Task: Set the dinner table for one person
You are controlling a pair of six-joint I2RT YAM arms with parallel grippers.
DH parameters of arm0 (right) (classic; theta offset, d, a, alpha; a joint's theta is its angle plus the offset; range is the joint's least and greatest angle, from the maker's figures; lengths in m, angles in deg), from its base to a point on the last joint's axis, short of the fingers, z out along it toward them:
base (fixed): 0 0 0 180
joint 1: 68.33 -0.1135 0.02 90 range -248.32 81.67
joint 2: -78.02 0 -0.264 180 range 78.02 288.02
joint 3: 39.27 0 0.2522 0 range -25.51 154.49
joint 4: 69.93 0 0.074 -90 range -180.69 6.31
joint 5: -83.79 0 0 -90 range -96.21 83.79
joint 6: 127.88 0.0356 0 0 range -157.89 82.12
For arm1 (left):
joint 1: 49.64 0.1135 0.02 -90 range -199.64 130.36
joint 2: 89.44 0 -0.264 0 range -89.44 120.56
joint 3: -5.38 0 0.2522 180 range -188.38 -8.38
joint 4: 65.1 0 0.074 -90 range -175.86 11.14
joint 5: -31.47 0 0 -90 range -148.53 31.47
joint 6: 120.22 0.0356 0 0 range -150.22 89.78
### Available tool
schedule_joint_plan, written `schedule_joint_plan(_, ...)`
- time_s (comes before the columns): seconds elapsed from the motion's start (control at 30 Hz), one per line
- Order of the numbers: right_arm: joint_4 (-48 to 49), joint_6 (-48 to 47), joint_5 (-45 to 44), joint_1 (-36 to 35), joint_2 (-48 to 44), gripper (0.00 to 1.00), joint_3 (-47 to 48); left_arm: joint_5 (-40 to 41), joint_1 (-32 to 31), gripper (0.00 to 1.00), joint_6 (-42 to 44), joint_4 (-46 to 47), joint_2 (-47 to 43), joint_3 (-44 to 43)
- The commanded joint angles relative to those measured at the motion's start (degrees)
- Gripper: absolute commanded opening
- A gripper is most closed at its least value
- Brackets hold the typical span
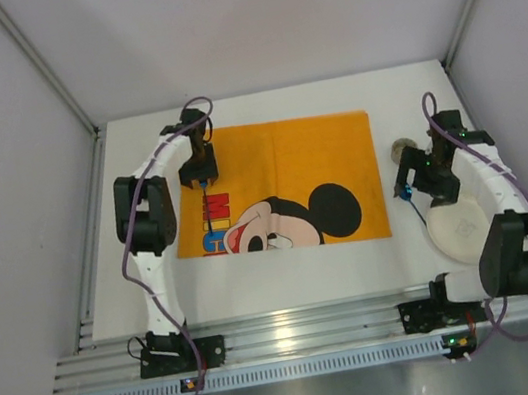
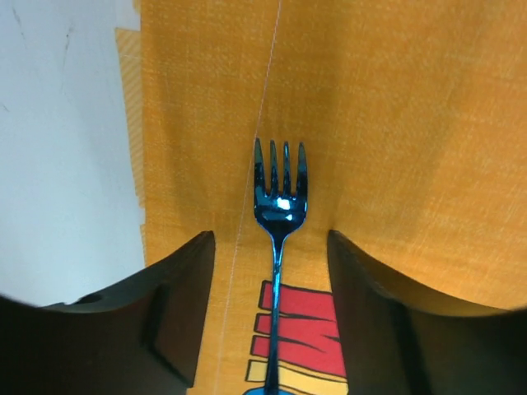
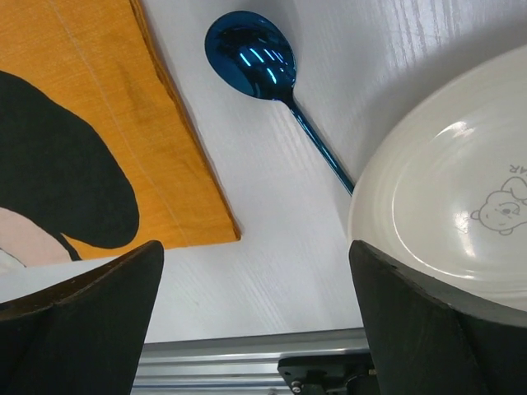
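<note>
The dinner table [image 1: 297, 273] is a white tabletop with an orange Mickey Mouse mat [image 1: 282, 184] on it. A blue fork [image 2: 280, 193] lies flat on the mat's left part, tines pointing away. My left gripper [image 2: 270, 239] hangs just above the fork [image 1: 207, 207], open, its fingers either side of the handle and not touching it. A blue spoon [image 3: 251, 56] lies on the bare table to the right of the mat, its handle running under the rim of a white plate [image 3: 445, 197]. My right gripper [image 3: 255, 247] is open above the table between mat [image 3: 90, 123] and plate, holding nothing.
The plate [image 1: 459, 226] sits at the table's near right, by the right arm. A small round greyish thing [image 1: 400, 146] stands beyond the right gripper [image 1: 412, 183]. Grey walls close in the table on three sides, and a metal rail [image 1: 307, 332] runs along its near edge.
</note>
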Motion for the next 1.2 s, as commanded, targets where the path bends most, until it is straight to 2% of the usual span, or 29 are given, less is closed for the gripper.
schedule_joint_plan(0.0, 3.4, -0.5, -1.5, -0.7, 4.3, 0.93, 2.6, -0.4, -0.1, 0.64, -1.0, 3.1, -2.6, -1.2)
schedule_joint_plan(0.03, 4.0, -0.6, -1.5, -0.7, 5.6, 0.85, 3.0, -0.8, -0.1, 0.79, -1.2, 3.1, -3.5, -0.5)
schedule_joint_plan(0.07, 4.5, -0.8, -1.6, -0.8, 6.8, 0.82, 3.4, -0.8, -0.1, 0.85, -1.3, 3.1, -4.4, 1.2)
schedule_joint_plan(0.17, 5.6, -1.6, -3.3, -1.1, 13.4, 0.77, 5.9, -0.9, -0.1, 0.88, -2.1, 4.1, -9.6, 6.6)
schedule_joint_plan(0.4, 7.2, -2.3, -7.2, -1.2, 21.3, 0.65, 7.7, -2.7, -0.1, 0.88, -5.4, 6.8, -23.7, 21.0)
schedule_joint_plan(0.57, 8.1, -1.4, -8.7, -1.5, 25.6, 0.50, 7.1, -1.7, -0.1, 0.88, -6.0, 7.5, -31.1, 28.5)
schedule_joint_plan(0.63, 8.5, -1.4, -9.4, -1.8, 26.5, 0.42, 6.8, -0.9, 0.0, 0.88, -5.6, 7.2, -33.4, 29.7)
schedule_joint_plan(0.8, 8.7, -1.4, -13.8, -2.7, 27.5, 0.33, 4.9, 0.2, 0.4, 0.88, -5.0, 6.4, -37.4, 32.6)
schedule_joint_plan(0.83, 8.9, -1.4, -14.3, -2.8, 27.6, 0.27, 4.7, 0.1, 0.7, 0.88, -5.0, 6.5, -38.2, 33.0)
schedule_joint_plan(0.9, 9.7, -1.3, -15.4, -3.4, 27.9, 0.22, 3.5, 0.0, 0.8, 0.88, -5.0, 6.6, -39.4, 34.3)
schedule_joint_plan(0.93, 10.1, -1.4, -15.4, -3.5, 28.1, 0.14, 3.2, -0.1, 0.9, 0.88, -5.0, 6.5, -40.6, 34.6)
schedule_joint_plan(1.03, 11.3, -1.2, -16.5, -4.6, 28.9, 0.00, 2.4, -0.3, 1.0, 0.88, -5.0, 6.5, -41.8, 35.8)
schedule_joint_plan(1.13, 11.6, -1.3, -17.5, -5.5, 29.2, 0.00, 3.2, 0.0, 1.1, 0.88, -4.3, 6.6, -42.7, 37.0)
schedule_joint_plan(1.17, 11.1, -1.5, -18.1, -8.0, 28.6, 0.00, 4.0, -0.1, 1.3, 0.88, -4.1, 6.5, -42.9, 37.3)
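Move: The spoon lies under the open right hand, its middle about 1 cm ahead, 2 cm right and 9 cm below; its bowl is some 5 cm farther out, its handle reaching back under the plate's rim. From that hand, the plate's middle is about 9 cm back and 16 cm right, the cup 19 cm ahead and 1 cm right. For the left hand, the fork, already released, is centred 5 cm back, straight behind and 2 cm below. The right hand drops about 8.5 cm onto the spoon's neck just behind the bowl, easing some 3.5 cm forward and a little right while its fingers tip to near plumb and narrow, then stays low, rolls its left side down some 15 degrees and shuts its fingertips on the neck. Meanwhile the empty left hand spreads its fingers wider and withdraws from the fork's neck, about 13 cm back and 8 cm up with a slight drift left, passing back above the handle side of the placemat. ##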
